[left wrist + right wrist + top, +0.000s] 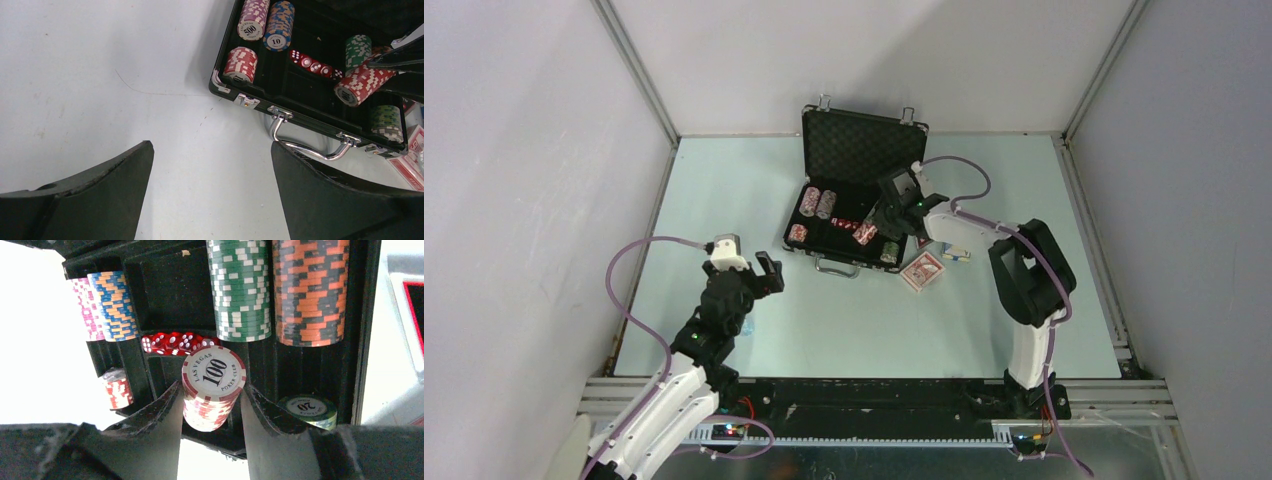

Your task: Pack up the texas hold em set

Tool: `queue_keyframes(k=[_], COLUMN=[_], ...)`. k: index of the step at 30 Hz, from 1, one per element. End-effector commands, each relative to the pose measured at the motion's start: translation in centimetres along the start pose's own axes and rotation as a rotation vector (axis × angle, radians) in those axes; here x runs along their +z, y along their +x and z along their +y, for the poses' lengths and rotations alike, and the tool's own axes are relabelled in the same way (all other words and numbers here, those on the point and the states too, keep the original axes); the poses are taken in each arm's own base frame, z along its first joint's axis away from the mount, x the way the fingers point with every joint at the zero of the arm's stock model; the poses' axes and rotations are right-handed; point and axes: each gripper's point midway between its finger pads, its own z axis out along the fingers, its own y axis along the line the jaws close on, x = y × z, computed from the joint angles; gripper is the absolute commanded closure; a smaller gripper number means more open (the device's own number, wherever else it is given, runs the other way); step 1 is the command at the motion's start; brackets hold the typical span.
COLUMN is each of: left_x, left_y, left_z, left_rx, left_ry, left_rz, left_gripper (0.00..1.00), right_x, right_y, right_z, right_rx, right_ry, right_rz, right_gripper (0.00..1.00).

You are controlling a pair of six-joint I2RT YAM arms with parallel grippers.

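The black briefcase [864, 150] lies open at the table's back centre, lid up. Several chip stacks and a row of red dice [175, 342] sit in its foam slots. My right gripper [871, 228] is shut on a red-and-white chip stack marked 100 [212, 387] and holds it over the case's front slots. In the left wrist view that stack [362, 82] lies tilted above the case. A red card deck [923, 271] lies on the table beside the case's front right corner. My left gripper [759, 272] is open and empty, well left of the case handle [305, 145].
A small white and blue object [957, 254] lies right of the red deck. Metal frame rails run along the table's sides and front. Purple cables loop off both arms.
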Motion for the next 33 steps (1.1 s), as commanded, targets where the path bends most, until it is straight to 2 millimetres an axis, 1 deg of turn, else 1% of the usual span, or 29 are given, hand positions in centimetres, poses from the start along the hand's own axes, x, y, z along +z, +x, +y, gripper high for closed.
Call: queue_keyframes(k=[1, 3, 6, 8, 11, 14, 15, 16, 17, 19, 21, 23, 24, 25, 26, 27, 28, 29, 30, 31, 32, 33], left_x=[0.0, 0.0, 0.0, 0.0, 0.0, 0.0, 0.0, 0.0, 0.0, 0.0, 0.0, 0.0, 0.0, 0.0, 0.0, 0.0, 0.0, 0.0, 0.0, 0.0, 0.0, 0.0], left_y=[-0.7, -0.8, -0.8, -0.8, -0.7, -0.8, -0.8, -0.7, -0.7, -0.7, -0.7, -0.7, -0.7, -0.7, -0.8, -0.8, -0.8, -0.8, -0.8, -0.8, -0.8, -0.8], left_z=[0.1, 0.2, 0.2, 0.2, 0.2, 0.2, 0.2, 0.2, 0.2, 0.2, 0.2, 0.2, 0.2, 0.2, 0.3, 0.3, 0.3, 0.3, 0.3, 0.2, 0.2, 0.2], left_rx=[-0.008, -0.008, -0.009, -0.008, -0.008, -0.009, -0.008, -0.008, -0.008, -0.009, -0.009, -0.008, -0.009, -0.009, -0.009, -0.009, -0.009, -0.009, -0.009, -0.01, -0.009, -0.009], left_ry=[-0.014, -0.017, -0.019, -0.02, -0.019, -0.019, -0.02, -0.02, -0.02, -0.02, -0.02, -0.019, -0.019, -0.02, -0.021, -0.02, -0.02, -0.021, -0.02, -0.02, -0.019, -0.017], left_rz=[-0.03, -0.032, -0.033, -0.032, -0.03, -0.03, -0.031, -0.03, -0.03, -0.031, -0.03, -0.031, -0.031, -0.031, -0.032, -0.032, -0.032, -0.033, -0.034, -0.034, -0.034, -0.033], left_gripper=[0.05, 0.05, 0.05, 0.05, 0.05, 0.05, 0.05, 0.05, 0.05, 0.05, 0.05, 0.04, 0.05, 0.04, 0.05, 0.05, 0.04, 0.04, 0.04, 0.04, 0.04, 0.04], right_x=[-0.3, -0.4, -0.6, -0.9, -1.0, -1.1, -1.1, -1.3, -1.4, -1.9, -2.5, -3.3, -3.5, -4.2, -4.9, -5.1, -6.0, -6.4, -7.2, -7.7, -8.3, -8.6], right_y=[-0.1, -0.1, -0.2, 0.6, 0.9, 1.1, 1.1, 1.4, 1.4, 1.3, 1.1, 0.7, 0.5, 0.2, -0.3, -0.8, -0.9, -1.3, -1.9, -2.3, -2.7, -3.4], right_z=[0.0, -0.9, -1.3, -0.5, -0.3, -0.2, 0.0, 0.2, 0.4, 0.9, 1.4, 1.8, 1.6, 1.9, 1.7, 1.4, 0.9, 0.4, -0.6, -1.0, -2.1, -3.0], right_rx=[-0.108, -0.13, -0.169, -0.22, -0.269, -0.295, -0.309, -0.318, -0.329, -0.348, -0.373, -0.399, -0.419, -0.433, -0.46, -0.476, -0.493, -0.5, -0.502, -0.499, -0.49, -0.477], right_ry=[-0.049, -0.015, -0.012, -0.078, -0.122, -0.142, -0.156, -0.172, -0.182, -0.196, -0.213, -0.223, -0.214, -0.22, -0.203, -0.176, -0.159, -0.135, -0.099, -0.087, -0.058, -0.031], right_rz=[0.055, 0.058, 0.065, 0.128, 0.163, 0.181, 0.182, 0.195, 0.195, 0.186, 0.167, 0.147, 0.137, 0.12, 0.095, 0.065, 0.054, 0.028, -0.013, -0.033, -0.057, -0.078], right_gripper=[0.77, 0.76, 0.76, 0.76, 0.76, 0.71, 0.61, 0.55, 0.38, 0.22, 0.17, 0.17, 0.16, 0.16, 0.14, 0.08, 0.04, 0.01, 0.01, 0.01, 0.01, 0.0])
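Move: The right hand holds the red chip roll over the case; its empty slot is about 3 cm back, 1 cm right and 3 cm below. Beyond the slot, the green chip roll lies some 4 cm ahead and 3 cm right of the hand. The red dice are 1 cm ahead and 4 cm left, the short grey-green roll 5 cm back and 5 cm right. From the idle left hand the slot is roughly 10 cm ahead, 27 cm right, 8 cm below. Keeping its pinch on the red roll, the right hand draws it back about 2 cm, slightly right and down into the slot in front of the green roll, while the wrist turns counter-clockwise some 20 degrees. The fingers then open wide and let go, and the hand lifts clear about 5 cm, drifting right and back as the fingertips tip up a little. ##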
